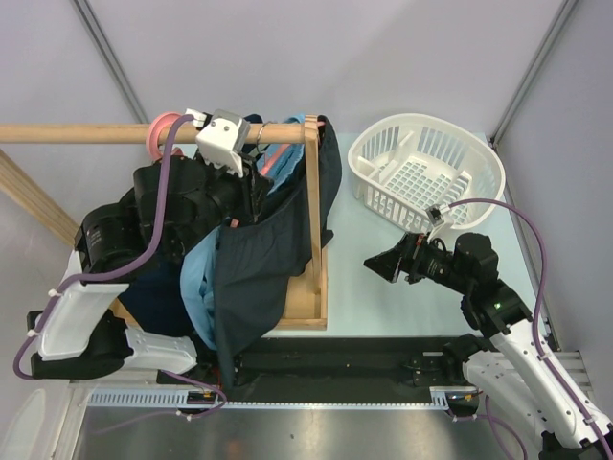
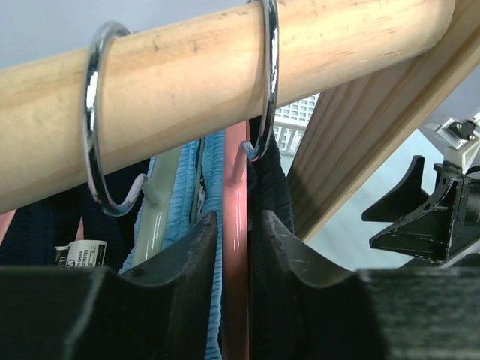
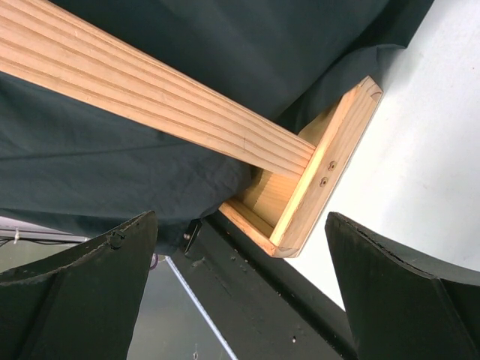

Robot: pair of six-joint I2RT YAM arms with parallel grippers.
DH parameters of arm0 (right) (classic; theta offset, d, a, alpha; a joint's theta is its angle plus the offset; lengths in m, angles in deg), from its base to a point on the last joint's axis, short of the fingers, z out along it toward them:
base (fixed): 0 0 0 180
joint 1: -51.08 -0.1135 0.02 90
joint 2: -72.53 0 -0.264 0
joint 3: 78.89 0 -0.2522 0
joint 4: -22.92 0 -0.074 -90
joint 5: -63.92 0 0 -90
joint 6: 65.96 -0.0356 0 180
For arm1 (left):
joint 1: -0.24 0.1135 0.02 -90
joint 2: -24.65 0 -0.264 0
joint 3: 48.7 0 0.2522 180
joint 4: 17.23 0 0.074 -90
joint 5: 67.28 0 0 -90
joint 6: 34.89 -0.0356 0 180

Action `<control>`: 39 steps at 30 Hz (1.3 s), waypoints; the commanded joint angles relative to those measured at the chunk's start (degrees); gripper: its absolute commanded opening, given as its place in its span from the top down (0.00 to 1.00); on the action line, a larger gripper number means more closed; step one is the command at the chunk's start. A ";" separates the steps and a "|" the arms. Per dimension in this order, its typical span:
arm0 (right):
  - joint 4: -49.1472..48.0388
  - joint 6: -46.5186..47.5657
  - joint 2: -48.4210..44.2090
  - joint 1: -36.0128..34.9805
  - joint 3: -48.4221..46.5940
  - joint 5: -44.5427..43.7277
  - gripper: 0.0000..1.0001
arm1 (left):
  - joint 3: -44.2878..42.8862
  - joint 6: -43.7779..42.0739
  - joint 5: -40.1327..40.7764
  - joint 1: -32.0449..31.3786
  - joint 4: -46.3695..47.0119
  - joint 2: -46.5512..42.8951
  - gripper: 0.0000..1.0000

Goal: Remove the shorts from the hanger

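Note:
Several shorts hang from hangers on a wooden rod [image 1: 77, 132]: a dark navy pair [image 1: 259, 268] in front and a light blue pair [image 1: 196, 278] beside it. My left gripper [image 1: 251, 174] reaches up just under the rod. In the left wrist view its fingers [image 2: 187, 255] are closing on a pink hanger [image 2: 235, 202], with light blue shorts [image 2: 196, 187] on one side and dark shorts [image 2: 271, 187] on the other. My right gripper [image 1: 375, 264] hovers open to the right of the rack, holding nothing. In the right wrist view the right gripper [image 3: 240, 255] faces the rack's foot [image 3: 322, 172].
Two metal hanger hooks [image 2: 94, 127] loop over the rod [image 2: 225, 82], and a pale green hanger [image 2: 161, 210] hangs next to the pink one. The wooden upright [image 1: 313, 240] stands between both arms. A white laundry basket [image 1: 479, 163] sits at the back right.

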 commanded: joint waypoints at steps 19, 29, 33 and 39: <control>0.11 1.60 -0.18 -0.17 -1.88 -0.93 0.00 | -1.27 -3.08 1.92 -0.41 8.74 -5.82 1.00; 0.02 1.86 0.17 -0.17 -1.27 -1.28 0.00 | 6.28 -5.37 -5.81 -0.50 14.36 -13.45 1.00; 0.02 1.95 0.17 -0.17 -0.91 -1.37 0.00 | 13.74 -6.77 -8.35 -0.42 17.88 -18.38 1.00; -0.42 2.30 1.05 -0.17 -0.82 -1.63 0.00 | 19.55 -8.09 -9.32 -0.41 19.11 -23.75 1.00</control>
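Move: The pink hanger with the metal hook already runs between the left gripper's pads. Its middle, where the hook rises, is some 3 cm ahead and 2 cm right. The wooden rail crosses about 6 cm straight ahead and 4 cm higher. The green hanger sits roughly 4 cm ahead and 2 cm left, the rail's end post some 6 cm ahead and 6 cm right. From the idle right gripper, the pink hanger lies about 4 cm ahead, 17 cm left and 24 cm higher. Close the left gripper from partly open until it pinches the pink hanger's bar by the hook. Then lift about 4 cm while drifting left to raise the hook over the rail, draw back and left some 5 cm each way, sinking a couple of centimetres at the end, with a slight roll and clockwise turn and the pinch kept throughout. ##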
